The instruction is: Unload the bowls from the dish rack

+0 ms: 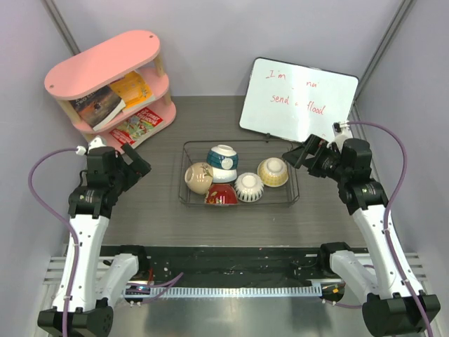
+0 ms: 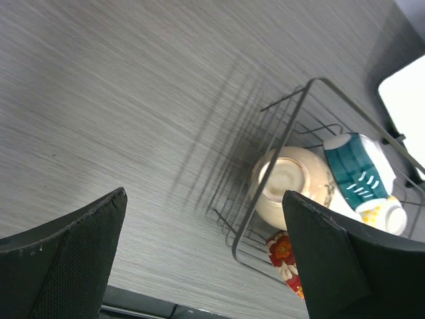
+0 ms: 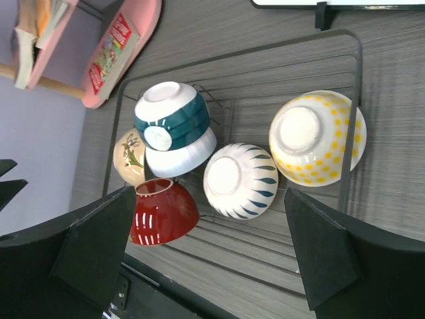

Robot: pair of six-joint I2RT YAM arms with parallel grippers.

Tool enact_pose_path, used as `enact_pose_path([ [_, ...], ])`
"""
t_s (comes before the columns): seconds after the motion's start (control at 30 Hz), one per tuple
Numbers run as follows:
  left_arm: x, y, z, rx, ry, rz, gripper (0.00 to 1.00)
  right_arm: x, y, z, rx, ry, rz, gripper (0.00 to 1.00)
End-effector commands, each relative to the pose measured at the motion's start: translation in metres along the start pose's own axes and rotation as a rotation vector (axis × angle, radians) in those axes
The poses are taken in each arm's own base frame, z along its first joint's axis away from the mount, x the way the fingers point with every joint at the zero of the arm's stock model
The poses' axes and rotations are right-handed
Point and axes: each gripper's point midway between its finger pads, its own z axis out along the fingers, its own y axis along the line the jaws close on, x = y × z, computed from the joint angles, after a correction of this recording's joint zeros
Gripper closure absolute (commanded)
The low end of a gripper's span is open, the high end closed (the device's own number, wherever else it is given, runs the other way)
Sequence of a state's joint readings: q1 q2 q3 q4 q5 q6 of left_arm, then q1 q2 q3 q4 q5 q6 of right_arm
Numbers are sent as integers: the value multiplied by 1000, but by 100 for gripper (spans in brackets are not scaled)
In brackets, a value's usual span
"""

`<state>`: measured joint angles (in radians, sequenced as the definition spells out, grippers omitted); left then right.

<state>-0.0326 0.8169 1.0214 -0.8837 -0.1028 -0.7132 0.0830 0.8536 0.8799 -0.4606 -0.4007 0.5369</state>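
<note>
The black wire dish rack sits mid-table and holds all the bowls upside down or on edge: cream, blue stacked with white, red, white ribbed, yellow patterned. My left gripper is open and empty, hovering left of the rack. My right gripper is open and empty above the rack's right end. The right wrist view shows the rack with the red bowl, white ribbed bowl and yellow bowl. The left wrist view shows the cream bowl behind the rack's corner.
A pink shelf with books stands at the back left. A whiteboard with red writing leans behind the rack. Bare grey table lies left, right and in front of the rack.
</note>
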Motion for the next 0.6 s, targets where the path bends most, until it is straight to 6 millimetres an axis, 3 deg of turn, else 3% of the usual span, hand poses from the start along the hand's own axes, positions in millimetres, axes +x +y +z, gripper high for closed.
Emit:
enact_pose_path([
  [0.0, -17, -21, -20, 124, -81, -4, 0, -6, 21, -9, -104, -76, 6, 0],
  [0.27, -3, -26, -45, 280, -148, -34, 0, -4, 12, 0, -54, -8, -35, 0],
  [0.4, 9, -12, -51, 260, -145, -52, 0, -1, 9, 5, -23, 4, -26, 0],
  [0.53, 2, -8, -58, 231, -170, 26, 0, 4, 16, 8, -15, -9, -51, 0],
  [0.57, 0, -9, -51, 207, -144, 43, 0, 4, 19, 9, -12, -17, -44, 0],
])
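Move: The yellow-dotted bowl, at the rack's right side, lies about 5 cm ahead of the right hand, 5 cm to its left and 18 cm below. The striped bowl is about level ahead, 12 cm left, and the stacked teal bowls 6 cm ahead, 21 cm left. For the left hand, the beige flowered bowl lies some 2 cm ahead, 17 cm right and 17 cm below; the red bowl is 3 cm back, 25 cm right. Towards the yellow-dotted bowl the wide-open right hand first eases back about 1 cm, comes forward again, then sinks some 2 cm and edges left, touching nothing. From the beige bowl and rack the left hand backs off around 4 cm, rising about 3 cm and drifting slightly right while its open fingers tip up roughly 15 degrees. ##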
